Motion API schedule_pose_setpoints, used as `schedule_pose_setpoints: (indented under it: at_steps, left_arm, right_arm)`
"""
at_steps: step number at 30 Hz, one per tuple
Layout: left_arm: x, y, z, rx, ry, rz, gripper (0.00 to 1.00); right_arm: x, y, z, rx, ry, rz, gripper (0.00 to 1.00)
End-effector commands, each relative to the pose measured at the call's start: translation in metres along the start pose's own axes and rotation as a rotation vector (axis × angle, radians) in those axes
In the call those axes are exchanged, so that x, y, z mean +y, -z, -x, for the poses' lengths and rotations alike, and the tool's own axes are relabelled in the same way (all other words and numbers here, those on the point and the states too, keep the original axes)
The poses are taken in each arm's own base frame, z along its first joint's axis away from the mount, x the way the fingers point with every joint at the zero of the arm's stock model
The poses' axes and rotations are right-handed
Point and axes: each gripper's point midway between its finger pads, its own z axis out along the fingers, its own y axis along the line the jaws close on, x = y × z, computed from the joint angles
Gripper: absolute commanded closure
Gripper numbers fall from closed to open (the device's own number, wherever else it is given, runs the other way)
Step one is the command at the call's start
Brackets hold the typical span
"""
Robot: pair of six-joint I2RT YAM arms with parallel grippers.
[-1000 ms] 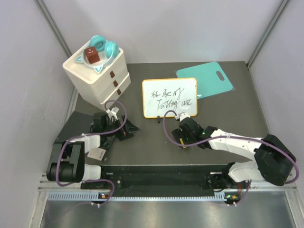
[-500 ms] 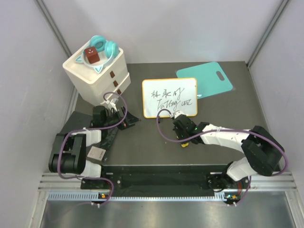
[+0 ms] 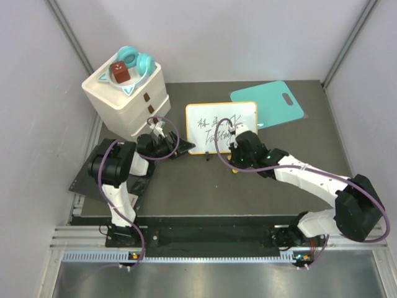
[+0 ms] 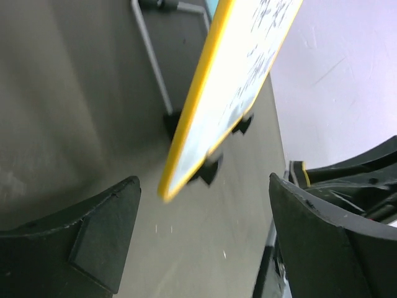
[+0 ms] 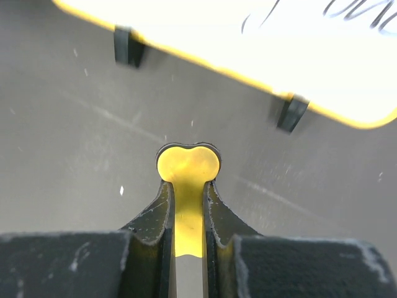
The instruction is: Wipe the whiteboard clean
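Note:
The whiteboard (image 3: 221,126) stands mid-table on small black feet. It has a yellow frame and black handwriting. My left gripper (image 3: 181,149) is open at its lower left corner. In the left wrist view the board's yellow edge (image 4: 200,112) reaches down between my spread fingers (image 4: 93,236), and the gripper (image 4: 205,214) is empty. My right gripper (image 3: 236,162) points down in front of the board's lower edge. It is shut on a small yellow eraser (image 5: 188,162), also seen in the top view (image 3: 234,169). The board's lower frame (image 5: 217,67) and feet lie just beyond it.
A white drawer unit (image 3: 127,99) stands at the back left with a teal bowl (image 3: 133,65) and a brown cube on top. A teal cutting board (image 3: 268,100) lies behind the whiteboard at the right. Grey walls enclose the table.
My left gripper has swung right, up to the whiteboard's lower left corner. My right gripper, still holding the eraser, has moved from the near table up to the board's lower edge.

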Motion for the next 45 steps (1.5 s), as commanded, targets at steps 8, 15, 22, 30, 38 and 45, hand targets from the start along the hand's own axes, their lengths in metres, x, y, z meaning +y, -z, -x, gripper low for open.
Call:
schedule_pose_setpoints:
  at_steps: [8,15,22,30,38,45]
  left_arm:
    - [-0.004,-0.047,0.032,-0.09,-0.091,-0.142,0.22]
    - [-0.005,-0.052,0.031,-0.117,-0.115,-0.215,0.35]
    - [-0.011,-0.054,0.024,-0.088,-0.123,-0.257,0.64]
    - [-0.012,-0.048,0.013,-0.058,-0.149,-0.27,0.78]
    - [-0.02,-0.044,0.003,-0.017,-0.203,-0.312,0.79]
    - [-0.022,-0.045,-0.005,0.032,-0.23,-0.322,0.78]
  right_arm:
    - [0.003,-0.001,0.075,-0.16,-0.076,0.075,1.0]
    - [-0.008,-0.013,0.099,-0.209,-0.113,0.067,1.0]
    - [-0.034,-0.029,0.115,-0.316,-0.214,0.09,1.0]
    - [-0.087,-0.049,0.121,-0.355,-0.192,-0.122,1.0]
    - [-0.109,-0.084,0.124,-0.368,-0.205,-0.246,1.0]
    - [-0.055,-0.107,0.125,-0.417,-0.07,-0.194,1.0]
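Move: The left hand, open, has the whiteboard's lower left corner about 4 cm to its right, 2 cm ahead and 3 cm lower, with the board's left foot some 11 cm right, 2 cm ahead and 5 cm lower. The right hand already holds the yellow eraser; the lower line of writing lies about 15 cm ahead, 1 cm left and 2 cm lower, and the board's right foot 10 cm ahead, 4 cm right and 7 cm lower. The left hand pushes forward about 5 cm, then eases back while working rightward and slightly down, straddling the whiteboard's left edge near the lower corner and closing until it pinches the edge between its fingers. Meanwhile the right hand keeps its grip on the eraser and carries it forward about 17 cm, rising a few centimetres over the board's lower edge, veering right and sinking again, the wrist turning clockwise some 20 degrees with the fingertips lifting, to set the eraser on the right part of the lower writing line, then slides a little farther forward and left. ##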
